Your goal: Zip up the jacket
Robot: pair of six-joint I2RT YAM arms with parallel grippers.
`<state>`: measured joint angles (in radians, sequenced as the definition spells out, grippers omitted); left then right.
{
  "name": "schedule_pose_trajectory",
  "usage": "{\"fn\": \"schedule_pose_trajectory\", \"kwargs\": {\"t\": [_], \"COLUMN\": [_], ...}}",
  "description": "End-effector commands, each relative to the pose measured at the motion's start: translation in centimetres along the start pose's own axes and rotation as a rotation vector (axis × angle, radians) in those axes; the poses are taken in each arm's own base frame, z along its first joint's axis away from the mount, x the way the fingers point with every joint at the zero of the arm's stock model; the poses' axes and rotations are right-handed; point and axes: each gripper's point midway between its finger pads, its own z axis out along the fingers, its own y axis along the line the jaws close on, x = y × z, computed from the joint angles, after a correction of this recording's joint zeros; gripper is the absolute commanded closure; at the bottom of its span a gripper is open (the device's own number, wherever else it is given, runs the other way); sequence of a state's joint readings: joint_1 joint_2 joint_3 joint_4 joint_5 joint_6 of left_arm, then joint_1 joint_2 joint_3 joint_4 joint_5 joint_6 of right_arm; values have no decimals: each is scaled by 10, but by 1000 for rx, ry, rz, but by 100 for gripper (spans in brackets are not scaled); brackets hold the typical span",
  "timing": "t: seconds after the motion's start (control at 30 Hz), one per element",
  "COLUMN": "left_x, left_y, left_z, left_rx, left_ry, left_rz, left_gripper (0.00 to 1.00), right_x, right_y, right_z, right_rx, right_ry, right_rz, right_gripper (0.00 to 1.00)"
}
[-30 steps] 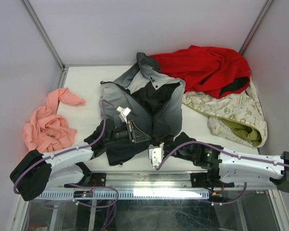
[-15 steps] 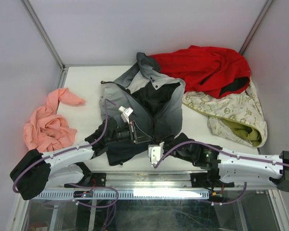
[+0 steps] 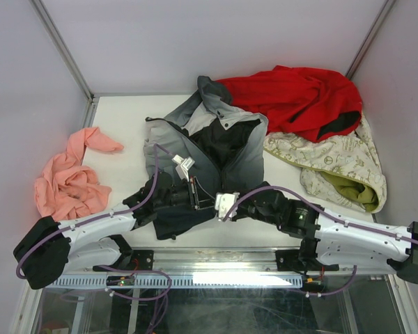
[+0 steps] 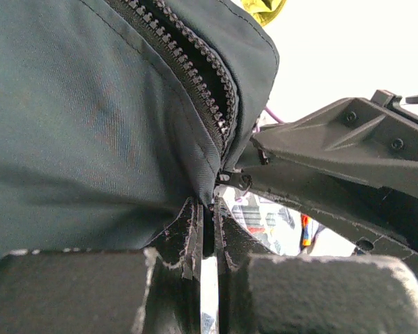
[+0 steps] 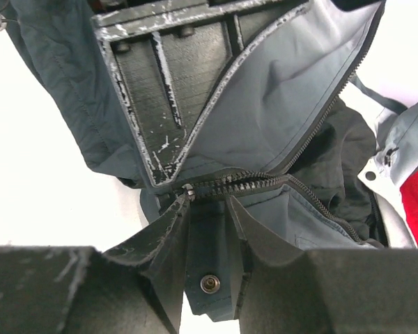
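The two-tone grey jacket (image 3: 223, 146) lies open in the middle of the table, black lining up. My left gripper (image 3: 206, 200) is at its near hem. In the left wrist view this gripper (image 4: 209, 209) is shut on the jacket's edge (image 4: 90, 104), just below the zipper (image 4: 195, 76). My right gripper (image 3: 220, 204) meets it from the right. In the right wrist view its jaws (image 5: 207, 198) stand narrowly open astride the hem flap with a snap (image 5: 209, 282). Their tips reach the zipper (image 5: 265, 182), the left one beside the slider (image 5: 189, 189).
A red garment (image 3: 299, 97) lies at the back right, with a cream patterned cloth (image 3: 334, 160) below it. A pink cloth (image 3: 66, 177) sits at the left. Walls close in the table on three sides, and the jacket's hem lies near the front edge.
My right gripper has shifted slightly at the jacket's hem beside the left gripper, its jaws narrowing. The left gripper has shifted slightly and stays shut.
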<state>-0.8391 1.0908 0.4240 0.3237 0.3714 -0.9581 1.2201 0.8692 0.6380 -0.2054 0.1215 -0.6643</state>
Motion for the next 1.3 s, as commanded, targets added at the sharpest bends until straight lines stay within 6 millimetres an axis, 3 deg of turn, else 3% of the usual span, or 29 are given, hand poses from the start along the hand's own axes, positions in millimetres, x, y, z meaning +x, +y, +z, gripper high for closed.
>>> {"fn": "schedule_pose_trajectory", "kwargs": {"t": [0.0, 0.7, 0.87, 1.07, 1.27], "left_x": [-13, -11, -9, -1, 20], "left_y": [-27, -29, -27, -19, 6], "left_z": [-2, -2, -1, -1, -5], "left_rx": [69, 76, 70, 31, -74], "left_ry": [-38, -28, -15, 20, 116], "left_rz": [60, 67, 68, 56, 76], "left_gripper": [100, 100, 100, 100, 100], "right_x": [-17, -20, -20, -29, -29], "right_y": [-11, -4, -6, -22, -52], "right_z": [1, 12, 14, 15, 26], "right_rx": [5, -47, -46, -26, 11], "right_ry": [-40, -58, -56, -78, -48], "right_rz": [77, 62, 49, 65, 105], "right_gripper": [72, 80, 100, 100, 100]}}
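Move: The zipper's slider hangs just under my half-open right fingers, about 2 cm below them and 1 cm to their left. From my left hand, which already grips the zipper's bottom end, it lies about 1 cm ahead and 1 cm to the right, level with it. The point where the zipper edges part is some 10 cm ahead of my right hand and 4 cm below it. The dark lower flap is about 7 cm back, 14 cm left and 12 cm below. I lower my right hand about 2.5 cm onto the slider beside my left fingertips, easing a little left and closing the fingers fully at the bottom to pinch its pull. Then, keeping them shut, I draw forward along the zipper nearly 2 cm, rising slightly. My left hand keeps its grip on the zipper's bottom end, practically still. ##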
